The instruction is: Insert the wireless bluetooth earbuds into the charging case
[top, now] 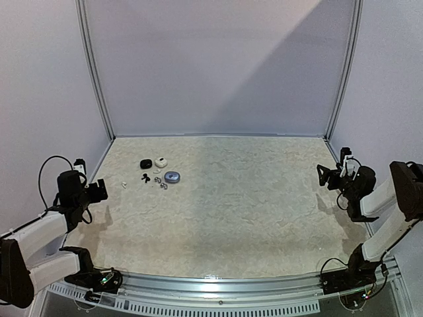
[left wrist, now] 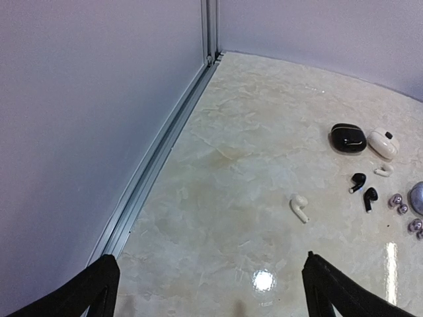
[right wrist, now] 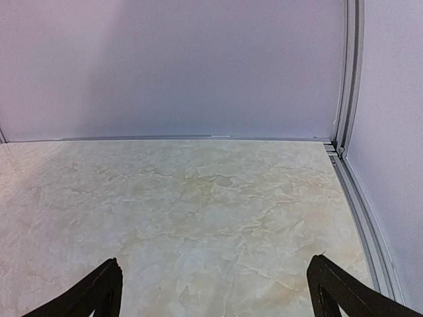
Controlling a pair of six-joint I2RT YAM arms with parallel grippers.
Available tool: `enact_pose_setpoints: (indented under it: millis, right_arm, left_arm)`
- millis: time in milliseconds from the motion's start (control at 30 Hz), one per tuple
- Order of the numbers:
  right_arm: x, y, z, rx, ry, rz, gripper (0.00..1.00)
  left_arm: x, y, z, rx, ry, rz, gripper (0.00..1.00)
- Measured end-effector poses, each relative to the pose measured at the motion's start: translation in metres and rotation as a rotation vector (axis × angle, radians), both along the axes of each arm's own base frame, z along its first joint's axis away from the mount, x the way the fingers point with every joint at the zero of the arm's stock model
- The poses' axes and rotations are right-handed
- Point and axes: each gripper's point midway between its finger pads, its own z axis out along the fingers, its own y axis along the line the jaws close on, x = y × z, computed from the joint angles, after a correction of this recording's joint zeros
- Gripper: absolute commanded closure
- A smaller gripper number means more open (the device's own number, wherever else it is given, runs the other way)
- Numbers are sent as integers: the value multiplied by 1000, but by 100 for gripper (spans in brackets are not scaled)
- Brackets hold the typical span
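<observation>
Three charging cases lie at the table's far left: a black case (top: 145, 163) (left wrist: 348, 138), a white case (top: 160, 161) (left wrist: 383, 142) and a round blue-grey case (top: 172, 176) (left wrist: 418, 197). Loose earbuds are scattered in front of them: a white earbud (left wrist: 299, 207) (top: 123, 185) lying apart, another white earbud (left wrist: 383, 170), two black earbuds (left wrist: 357, 182) (top: 144, 178) and silvery earbuds (left wrist: 395, 199) (top: 158, 180). My left gripper (top: 98, 191) (left wrist: 209, 264) hangs open and empty, left of the buds. At the far right my right gripper (top: 325, 176) (right wrist: 215, 264) is open over bare table.
The marbled beige table (top: 251, 205) is closed in by pale walls with metal rails along the left wall (left wrist: 158, 165) and the right wall (right wrist: 360, 198). A lamp glare (left wrist: 264, 280) shines on the surface just ahead of the left fingers.
</observation>
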Motion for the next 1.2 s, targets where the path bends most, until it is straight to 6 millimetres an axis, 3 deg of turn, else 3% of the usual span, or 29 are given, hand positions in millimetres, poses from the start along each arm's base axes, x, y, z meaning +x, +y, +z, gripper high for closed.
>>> enact_pose_setpoints:
  millis: [300,400,500,567,600,667,733,833,933,1033,1200]
  right_arm:
    - [0,0,0,0,0,0,1]
    - [0,0,1,0,-2,0,1]
    - [1,0,0,0,10,3,1]
    - [3,3,-1,3,35,20,1]
    - [9,5,6,3,59,40,1]
    - [17,7,20,4,67,58,1]
    - [29,9,52,9,51,81,1]
    - [45,17,119,36,-12,129,1]
    - [48,39,160,65,-46,187,1]
    - [40,88,173,76,-25,299,1]
    - [17,176,169,59,63,489,1]
  left_arm:
    - [-2,6,0,11,5,33,1]
    - [3,6,10,49,33,12,1]
    - [29,0,47,89,73,-62,1]
    - [58,-12,90,120,81,-175,1]
    - [78,-27,123,141,82,-288,1]
    - [88,-40,138,155,101,-385,1]
    - [102,-65,149,179,182,-548,1]
    - [119,-113,136,233,342,-771,1]
    - [131,-163,105,268,528,-977,1]
    - [140,-198,69,290,673,-1119,1]
    - [158,-232,18,327,808,-1272,1]
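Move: The blue-violet charging case lies roughly 15 cm ahead of the left hand, 25 cm to its right and 10 cm below. The lilac earbuds are about 12 cm ahead and 21 cm right of that hand, the black earbuds 15 ahead and 14 right, the white case 25 ahead and 20 right. From the right hand the blue-violet case is some 63 cm to the left, 6 cm farther out and 12 cm lower. The blue-violet case is approached by the left hand, wide open: up about 14 cm while reaching forward, then sweeping right some 23 cm and sinking again, the wrist turning strongly clockwise and tipping fingers down. The right hand, open and starting later, rises 17 cm, then swings left towards the cases, turning counter-clockwise. Neither touches anything. ##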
